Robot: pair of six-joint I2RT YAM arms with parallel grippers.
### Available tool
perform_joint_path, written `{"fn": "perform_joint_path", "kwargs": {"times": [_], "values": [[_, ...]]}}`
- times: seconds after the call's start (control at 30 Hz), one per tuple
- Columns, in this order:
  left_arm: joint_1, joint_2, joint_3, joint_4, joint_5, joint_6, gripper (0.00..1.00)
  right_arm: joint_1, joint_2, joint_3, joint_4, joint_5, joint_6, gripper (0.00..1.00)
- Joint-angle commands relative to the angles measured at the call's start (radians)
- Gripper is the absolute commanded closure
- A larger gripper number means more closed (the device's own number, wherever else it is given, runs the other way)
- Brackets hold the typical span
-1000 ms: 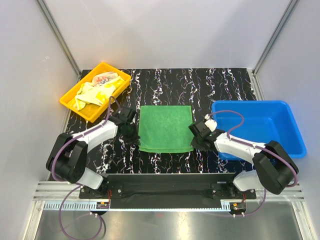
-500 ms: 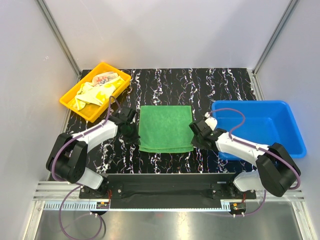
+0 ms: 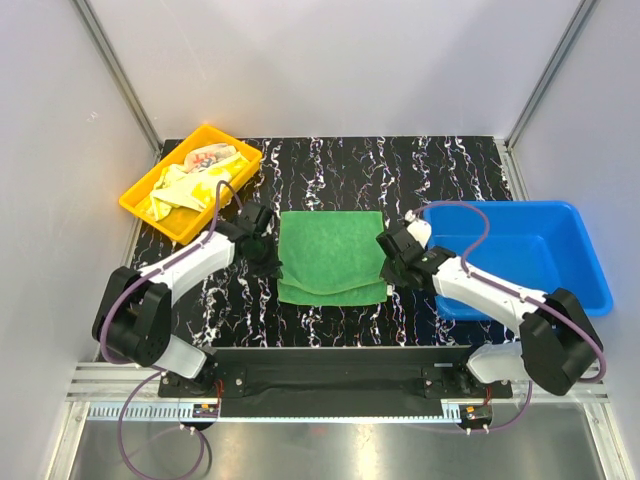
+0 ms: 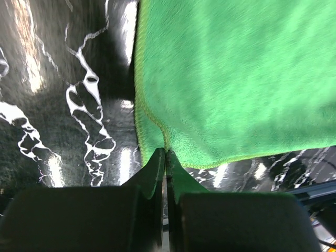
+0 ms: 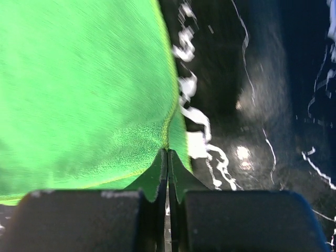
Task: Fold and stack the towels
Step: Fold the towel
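The green towel (image 3: 330, 250) lies spread in the middle of the black marbled table (image 3: 330, 165). Its near edge is lifted and sags between my two grippers. My left gripper (image 3: 272, 262) is shut on the towel's near left corner (image 4: 157, 131). In the left wrist view the fingertips (image 4: 166, 153) pinch the hem. My right gripper (image 3: 388, 264) is shut on the near right corner (image 5: 176, 131), its fingertips (image 5: 167, 152) closed on the hem. A yellow patterned towel (image 3: 192, 186) and a white printed towel (image 3: 208, 157) lie crumpled in the yellow tray (image 3: 150, 222).
The yellow tray stands at the far left of the table. A blue bin (image 3: 500, 206) sits at the right, close behind my right arm. Grey walls close in the table on three sides.
Both grippers have moved away from the arm bases with the green towel's near corners. The towel's near edge has risen off the table.
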Motion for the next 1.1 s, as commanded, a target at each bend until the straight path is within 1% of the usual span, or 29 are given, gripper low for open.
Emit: {"fn": "perform_joint_path", "kwargs": {"times": [0.0, 0.2, 0.27, 0.33, 0.4, 0.47, 0.5, 0.57, 0.6, 0.7, 0.77, 0.83, 0.97, 1.07], "values": [[0.002, -0.01, 0.072, -0.04, -0.038, 0.015, 1.0, -0.004, -0.059, 0.079, -0.052, 0.08, -0.054, 1.0], [0.002, -0.02, 0.057, -0.036, -0.026, 0.015, 1.0, -0.002, -0.069, 0.062, -0.046, 0.048, -0.057, 1.0], [0.004, -0.018, 0.074, -0.063, -0.029, 0.029, 1.0, -0.004, -0.065, 0.082, -0.054, 0.054, -0.077, 1.0], [0.009, -0.027, 0.146, -0.109, -0.03, 0.039, 1.0, -0.002, -0.063, 0.166, -0.117, 0.063, -0.129, 1.0], [0.009, -0.056, 0.181, -0.146, -0.019, 0.041, 1.0, -0.002, -0.068, 0.211, -0.189, 0.042, -0.147, 1.0], [0.007, -0.107, 0.168, -0.158, -0.003, 0.035, 1.0, -0.004, -0.079, 0.222, -0.215, -0.01, -0.135, 1.0], [0.007, -0.125, 0.118, -0.148, 0.008, 0.029, 1.0, -0.002, -0.103, 0.202, -0.197, -0.039, -0.119, 1.0], [0.001, -0.164, 0.048, -0.102, 0.037, 0.013, 1.0, -0.002, -0.129, 0.09, -0.145, -0.101, -0.092, 1.0], [-0.001, -0.168, -0.017, -0.085, 0.034, 0.01, 1.0, -0.002, -0.143, 0.021, -0.108, -0.101, -0.074, 1.0], [-0.004, -0.161, -0.11, -0.007, 0.077, 0.0, 1.0, -0.002, -0.138, -0.04, -0.071, -0.104, -0.065, 1.0], [-0.005, -0.152, -0.136, 0.025, 0.085, -0.01, 1.0, -0.002, -0.141, -0.093, -0.039, -0.127, -0.06, 1.0], [-0.007, -0.145, -0.159, 0.036, 0.085, -0.008, 1.0, -0.002, -0.145, -0.122, -0.028, -0.115, -0.057, 1.0], [-0.007, -0.133, -0.176, 0.05, 0.074, -0.01, 1.0, -0.001, -0.145, -0.146, -0.028, -0.087, -0.059, 1.0], [-0.008, -0.133, -0.188, 0.052, 0.068, -0.013, 1.0, -0.001, -0.145, -0.166, -0.008, -0.102, -0.059, 1.0]]}}
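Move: Both hands already pinch the green towel's upper near corners just above the table. From the left hand the towel's middle lies about 12 cm right and 3 ahead; from the right hand, 12 left and 4 ahead, roughly 3 cm below both. The middle of its lower near edge is some 7 cm back at the same sideways distances. The yellow bin sits 20 left and 21 ahead of the left hand, the blue bin 29 right and 3 ahead of the right. Still pinching the towel's near corners, both hands rise about 5 cm, then sweep back and down towards the table. ##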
